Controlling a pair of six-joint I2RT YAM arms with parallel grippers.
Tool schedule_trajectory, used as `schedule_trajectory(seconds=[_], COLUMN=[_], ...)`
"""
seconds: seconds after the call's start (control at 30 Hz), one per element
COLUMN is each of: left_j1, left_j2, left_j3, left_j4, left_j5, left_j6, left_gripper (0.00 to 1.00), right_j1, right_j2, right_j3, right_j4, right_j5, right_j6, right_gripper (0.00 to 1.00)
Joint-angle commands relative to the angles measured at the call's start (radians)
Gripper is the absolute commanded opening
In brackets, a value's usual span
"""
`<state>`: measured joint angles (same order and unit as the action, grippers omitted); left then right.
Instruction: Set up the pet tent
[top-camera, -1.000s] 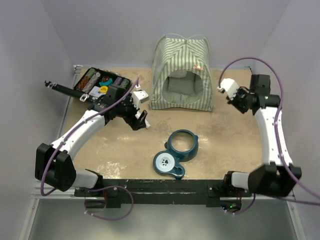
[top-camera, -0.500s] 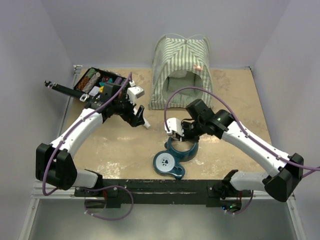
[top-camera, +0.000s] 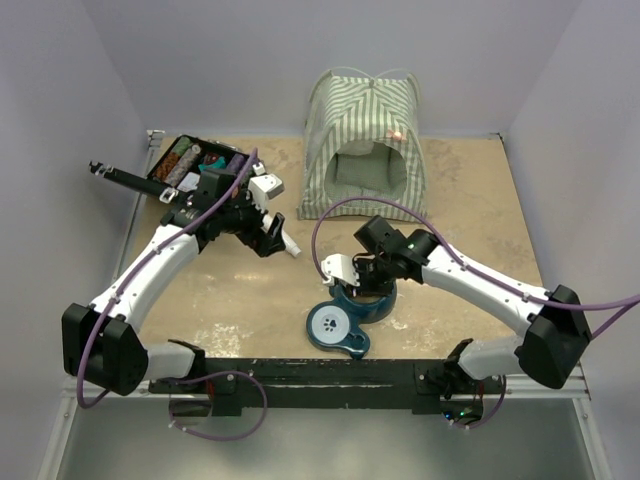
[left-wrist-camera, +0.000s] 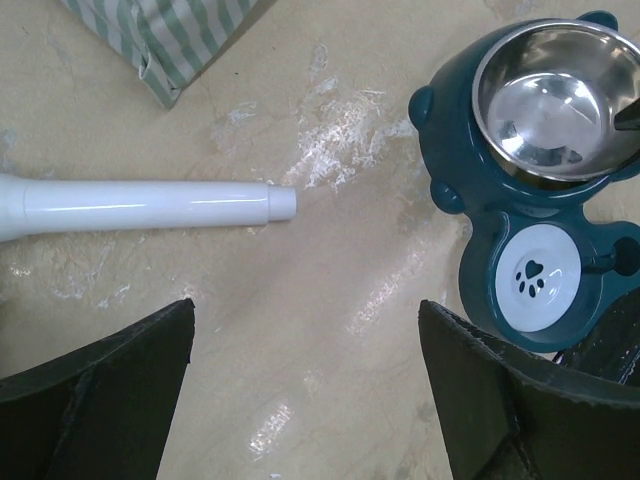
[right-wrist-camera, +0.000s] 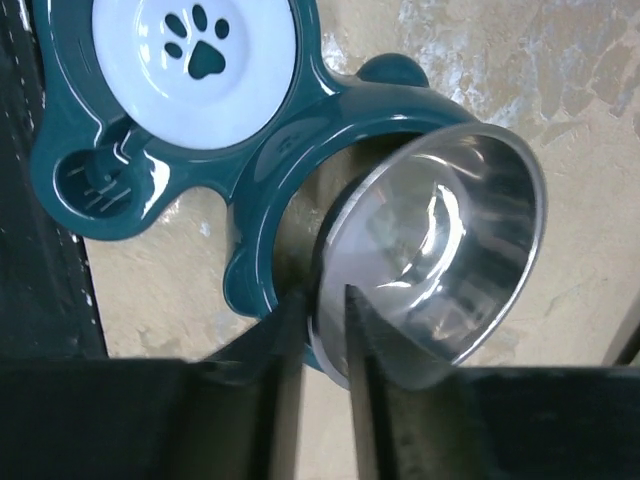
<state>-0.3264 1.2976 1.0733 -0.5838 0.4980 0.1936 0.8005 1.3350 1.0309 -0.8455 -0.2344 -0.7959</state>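
Note:
The pet tent (top-camera: 365, 150), green-and-white striped with an arched doorway, stands upright at the back centre; one corner (left-wrist-camera: 170, 40) shows in the left wrist view. My left gripper (top-camera: 275, 240) (left-wrist-camera: 305, 310) hangs wide open over bare table, left of the tent, holding nothing. My right gripper (top-camera: 355, 275) (right-wrist-camera: 322, 295) is down at the teal bowl stand (top-camera: 350, 315) (right-wrist-camera: 280, 170). Its jaws stand a little apart, one finger on each side of the rim of a steel bowl (right-wrist-camera: 440, 240) (left-wrist-camera: 550, 100). The bowl leans tilted in the stand's ring.
A white paw-print dish (top-camera: 328, 323) (left-wrist-camera: 540, 275) fills the stand's other ring. A white tube (left-wrist-camera: 150, 205) lies on the table beyond my left jaws. A black tray (top-camera: 195, 165) with several small items sits at the back left. Walls close in on three sides.
My right arm swung from the back right to the bowl stand, the steel bowl now sits in the ring, and its jaws have parted a little. The left arm shifted slightly.

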Motion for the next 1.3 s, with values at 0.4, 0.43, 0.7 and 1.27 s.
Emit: schedule_trajectory(seconds=[0.4,0.43,0.7,1.27], left_j1=[0.010,0.010,0.125,0.294], left_j2=[-0.063,-0.081,-0.054,-0.007], left_j3=[0.030,0.016,0.049,0.252], left_j4=[-0.159,-0.146,-0.027,-0.008], left_j5=[0.174,0.180,0.232,0.183], left_j6=[0.190,0.191,-0.063,-0.184], left_gripper=[1.00,1.00,1.00,1.00], right_j1=[0.002,0.003,0.051,0.342], right_j2=[-0.123,-0.134,0.022,0.466], right_j3=[0.086,0.081,0.089,0.153], right_j4=[-0.020,0.002,0.130,0.439], right_j5=[-0.063,-0.068,-0.168,-0.002], right_j6=[0.023,0.033,0.064,0.230], right_gripper=[0.66,0.66,0.65,0.69])
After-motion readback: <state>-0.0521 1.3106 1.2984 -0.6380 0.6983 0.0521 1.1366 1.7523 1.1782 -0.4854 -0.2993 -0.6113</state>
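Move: The right hand is at the right rear rim of the steel bowl, whose middle lies about 3 cm ahead, 3 left and 3 below, tilted in the pet feeder's ring. The feeder's paw plate is roughly 12 cm left, 7 back and 7 below; the microphone about 25 left and 16 ahead, 9 below. From the left hand the paw plate is some 16 cm right, 11 back and 14 below. Right hand releases bowl, rises 5 cm, then sweeps left and down past paw plate; left rises 9 cm. ##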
